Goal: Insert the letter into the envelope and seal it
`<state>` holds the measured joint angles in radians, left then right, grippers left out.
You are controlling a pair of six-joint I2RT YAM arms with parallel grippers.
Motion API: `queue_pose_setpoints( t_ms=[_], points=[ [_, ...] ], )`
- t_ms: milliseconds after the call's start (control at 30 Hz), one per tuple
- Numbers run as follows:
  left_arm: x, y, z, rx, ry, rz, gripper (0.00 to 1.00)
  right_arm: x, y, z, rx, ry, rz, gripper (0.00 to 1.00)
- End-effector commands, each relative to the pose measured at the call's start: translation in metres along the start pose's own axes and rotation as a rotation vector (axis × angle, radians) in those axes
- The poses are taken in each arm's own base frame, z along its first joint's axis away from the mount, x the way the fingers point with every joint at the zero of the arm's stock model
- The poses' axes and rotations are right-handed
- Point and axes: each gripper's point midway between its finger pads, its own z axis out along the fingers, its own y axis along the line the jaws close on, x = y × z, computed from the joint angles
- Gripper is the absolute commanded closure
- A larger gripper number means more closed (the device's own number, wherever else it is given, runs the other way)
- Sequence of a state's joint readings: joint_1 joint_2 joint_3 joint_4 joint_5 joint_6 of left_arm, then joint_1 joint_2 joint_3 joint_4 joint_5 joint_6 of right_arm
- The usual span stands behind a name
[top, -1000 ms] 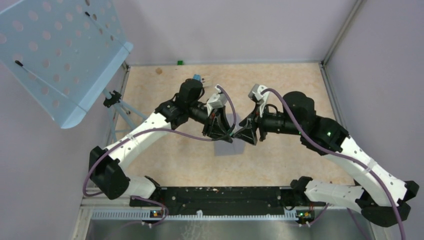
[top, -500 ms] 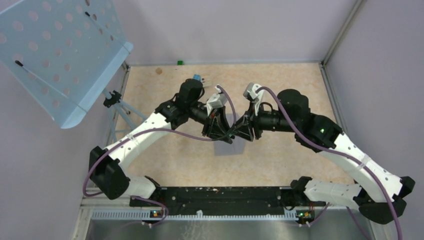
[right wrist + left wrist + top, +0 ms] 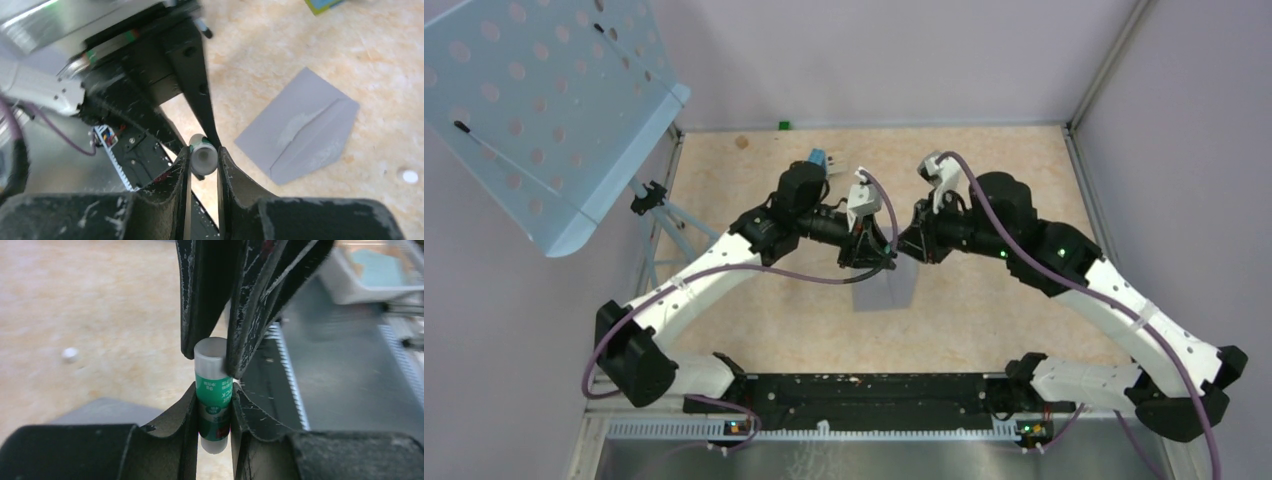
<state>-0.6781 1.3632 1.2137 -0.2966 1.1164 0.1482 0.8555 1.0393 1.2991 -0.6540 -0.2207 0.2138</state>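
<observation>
My left gripper (image 3: pixel 213 390) is shut on a small white glue stick with a green label (image 3: pixel 214 395), holding it by the label. My right gripper (image 3: pixel 203 155) meets it head-on, and its fingers (image 3: pixel 250 305) pinch the stick's white end (image 3: pixel 203 159) from both sides. In the top view both grippers, left (image 3: pixel 876 250) and right (image 3: pixel 904 245), join above the middle of the floor. The grey envelope (image 3: pixel 300 130) lies flat below them, with a creased flap line across it, and part of it (image 3: pixel 889 292) shows under the grippers. The letter is out of view.
A blue perforated stand (image 3: pixel 534 110) leans at the far left. A small blue block cluster (image 3: pixel 819 158) sits behind the left arm, and a green bit (image 3: pixel 783 125) lies by the back wall. A tiny white piece (image 3: pixel 410 176) rests on the floor. The black base rail (image 3: pixel 874 395) runs along the near edge.
My right gripper has closed its jaws on the stick's white end. Both wrists have shifted slightly toward the back.
</observation>
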Motion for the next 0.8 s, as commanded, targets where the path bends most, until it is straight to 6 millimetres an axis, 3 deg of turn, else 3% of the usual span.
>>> queue_pose_setpoints(
  t_ms=[0,67,200,333,367,533,667,767],
  points=[
    [-0.041,0.058,-0.024,-0.508,-0.101,0.208,1.0,0.0,-0.037,0.006,0.284,0.023,0.285,1.0],
    [-0.05,0.062,-0.027,-0.628,-0.114,0.3,1.0,0.006,-0.052,0.014,0.396,0.025,0.407,1.0],
    [-0.061,0.06,-0.033,-0.755,-0.139,0.414,1.0,0.014,-0.053,0.036,0.386,-0.034,0.57,1.0],
    [-0.052,0.054,-0.032,-0.739,-0.11,0.453,1.0,0.013,-0.057,0.042,0.387,-0.063,0.569,1.0],
    [-0.049,0.052,-0.03,-0.726,-0.099,0.44,1.0,0.01,-0.058,0.039,0.393,-0.068,0.548,0.95],
    [-0.028,0.035,-0.014,-0.559,-0.044,0.37,1.0,-0.025,-0.055,0.009,0.374,-0.158,0.382,0.43],
    [-0.007,0.011,0.001,-0.324,-0.001,0.272,1.0,-0.041,-0.043,-0.017,0.312,-0.183,0.202,0.37],
    [0.002,-0.013,0.009,-0.124,0.013,0.19,1.0,-0.042,-0.021,-0.03,0.179,-0.173,0.054,0.37]
  ],
)
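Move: Both hands are already on the glue stick, which stands roughly upright: the left grips its body, with the knob end about 4 cm above that hand point, level fore and aft and some 1 cm to its right, and the right pinches that knob between its pads. From the left hand the envelope lies about 11 cm ahead, 1 cm left and 29 cm below. A small white disc sits about 14 cm ahead of the right hand, 16 cm to its right and 32 cm below. Swing both grippers forward together about 5 cm while sinking some 3 cm, yawing the left counter-clockwise and the right clockwise, each about 30 degrees, to twist the knob against the held body. Then open the right fingers, letting go of the knob, and lift the right hand up and slightly right; draw the left back about 3 cm and a little up, part-way unwinding its turn and keeping its grip. ##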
